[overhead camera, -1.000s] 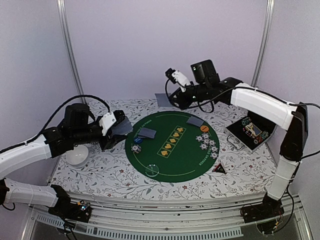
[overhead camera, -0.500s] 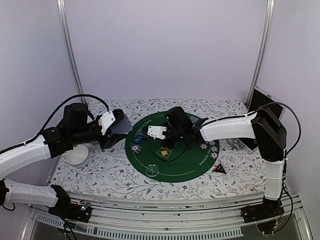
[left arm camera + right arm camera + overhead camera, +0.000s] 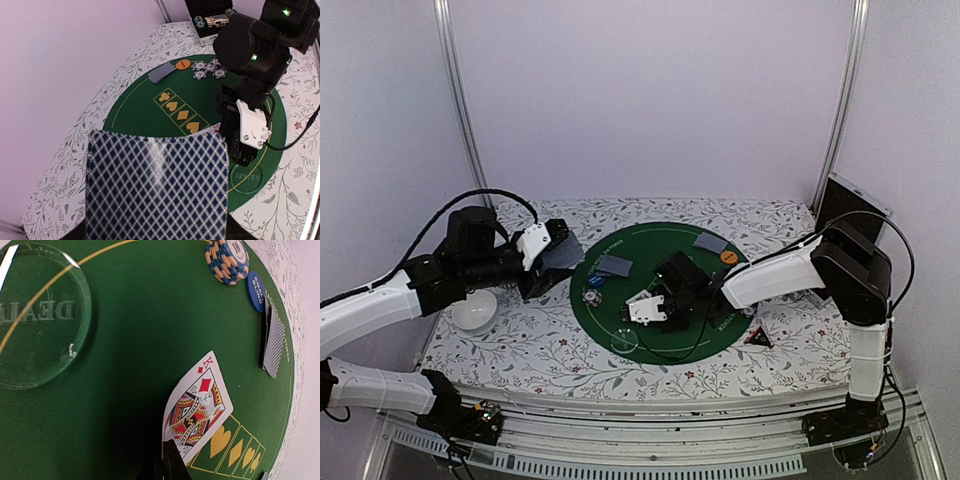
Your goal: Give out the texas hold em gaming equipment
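In the left wrist view a deck of playing cards [image 3: 157, 185] with a blue diamond-patterned back fills the foreground and hides my left gripper's fingers. From above, my left gripper [image 3: 548, 262] is part open around that deck [image 3: 560, 256] beside the mat's left edge. My right gripper [image 3: 167, 460] is shut on the corner of a king of diamonds [image 3: 197, 407], face-up and tilted just above the green mat [image 3: 125, 340]. It hangs low over the mat's near left part [image 3: 645, 318]. Two small card piles [image 3: 614, 265] [image 3: 710, 242], a blue button [image 3: 595, 282], an orange button [image 3: 728, 257] and a chip stack [image 3: 590, 297] lie on the mat.
A clear dealer disc [image 3: 625, 340] lies just in front of my right gripper. More chips [image 3: 207, 70] sit near the orange button. A white bowl [image 3: 475, 310] stands left of the mat, a black triangle [image 3: 758, 338] at its near right, an open case [image 3: 845, 205] at the far right.
My right arm swung from the far back down over the mat, then toward its near left part, now low with the king. The left arm with the deck has not moved.
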Robot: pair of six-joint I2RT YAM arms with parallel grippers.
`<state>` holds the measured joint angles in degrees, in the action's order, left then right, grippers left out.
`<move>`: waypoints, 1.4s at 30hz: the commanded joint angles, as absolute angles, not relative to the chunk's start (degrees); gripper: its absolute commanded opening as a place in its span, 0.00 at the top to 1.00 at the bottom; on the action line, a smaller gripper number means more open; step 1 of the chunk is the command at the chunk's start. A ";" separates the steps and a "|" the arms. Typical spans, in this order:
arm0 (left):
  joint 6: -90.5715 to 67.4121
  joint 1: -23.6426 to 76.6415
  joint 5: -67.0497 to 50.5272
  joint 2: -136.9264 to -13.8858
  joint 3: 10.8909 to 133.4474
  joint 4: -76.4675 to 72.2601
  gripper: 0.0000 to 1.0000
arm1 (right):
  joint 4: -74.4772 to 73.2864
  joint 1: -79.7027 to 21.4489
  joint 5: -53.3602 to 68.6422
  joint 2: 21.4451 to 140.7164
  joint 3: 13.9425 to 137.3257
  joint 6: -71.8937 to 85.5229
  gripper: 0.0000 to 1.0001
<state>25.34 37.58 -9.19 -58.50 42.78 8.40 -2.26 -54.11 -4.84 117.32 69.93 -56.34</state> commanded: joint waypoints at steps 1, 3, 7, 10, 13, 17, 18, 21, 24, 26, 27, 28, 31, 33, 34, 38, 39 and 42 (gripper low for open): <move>25.16 37.27 -9.51 -57.87 42.39 6.37 0.44 | -4.96 -54.84 -0.56 115.04 67.91 -58.18 0.98; 25.19 37.27 -9.49 -57.88 42.31 6.37 0.44 | -5.03 -54.81 -0.04 115.19 68.29 -58.35 0.98; 25.16 37.27 -9.50 -57.76 42.28 6.41 0.44 | -5.46 -54.80 1.50 115.68 68.81 -59.47 0.98; 25.18 37.27 -9.48 -57.66 42.29 6.41 0.44 | -4.52 -54.81 2.49 115.96 68.81 -61.43 0.98; 25.14 37.21 -9.49 -57.71 42.28 6.41 0.44 | -4.40 -54.84 3.96 116.27 68.82 -63.21 0.98; 25.25 37.26 -9.36 -57.64 42.19 6.41 0.44 | -4.79 -54.80 3.99 116.55 68.82 -63.45 0.98; 25.23 37.25 -9.31 -57.56 42.19 6.42 0.44 | -5.39 -54.83 3.87 116.61 68.82 -63.26 0.98; 25.27 37.17 -9.44 -57.63 42.19 6.33 0.44 | -6.43 -54.78 3.18 116.52 68.82 -63.33 0.77; 25.26 37.12 -9.43 -57.57 42.19 6.37 0.44 | -6.46 -54.88 0.66 114.33 68.23 -62.83 0.43; 25.31 37.18 -9.40 -57.58 42.21 6.41 0.44 | -5.42 -54.88 -0.18 111.00 66.78 -62.34 0.37; 25.38 37.18 -9.51 -57.51 42.22 6.40 0.44 | -5.03 -55.05 -0.39 108.96 66.19 -62.21 0.32; 25.40 37.18 -9.62 -57.53 42.19 6.41 0.44 | -4.70 -55.19 -0.88 107.06 65.77 -61.95 0.27; 25.70 37.18 -9.98 -57.50 42.05 6.34 0.44 | -3.13 -55.88 -1.28 100.03 65.59 -59.83 0.01; 26.02 37.18 -10.54 -57.56 42.01 6.41 0.43 | 0.07 -55.74 -0.28 95.33 66.12 -55.78 0.01; 26.16 37.18 -10.80 -57.56 42.01 6.42 0.44 | 1.08 -55.66 1.00 93.58 67.45 -53.60 0.01; 26.99 37.18 -11.22 -57.61 41.69 6.41 0.43 | -4.76 -52.11 18.28 95.28 82.89 -29.59 0.01; 27.13 37.18 -11.17 -57.62 41.66 6.37 0.43 | -5.65 -51.06 23.72 97.35 87.31 -23.61 0.01; 27.54 37.24 -10.97 -57.41 41.45 6.24 0.44 | -4.01 -49.65 37.40 105.23 95.68 0.42 0.01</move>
<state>26.39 37.43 -10.15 -58.50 42.19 8.32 -4.10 -52.29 15.90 97.51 87.00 -33.39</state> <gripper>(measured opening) 0.567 0.989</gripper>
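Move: The right hand holds the king of diamonds by its edge just above the mat. The slot it goes to, the near-left end of the card row, is centred about 2 cm ahead and 3 cm left. From this hand the dealer button is some 8 cm back and 6 cm left, the chip stack about 4 cm ahead and 14 cm left, and the dealt pack 14 cm ahead and 9 cm left. That slot lies roughly 15 cm right, 8 cm ahead and 21 cm below the left hand. Slowly back by about 2 cm and a little left, low over the mat, the right hand eases the king over the end slot with fingers shut, turning some 10 degrees counter-clockwise. The fingers then open wide and let go of the card, and the hand climbs fast by about 30 cm, drifting left late on as the fingertips swing up. The left hand keeps holding the deck still. ##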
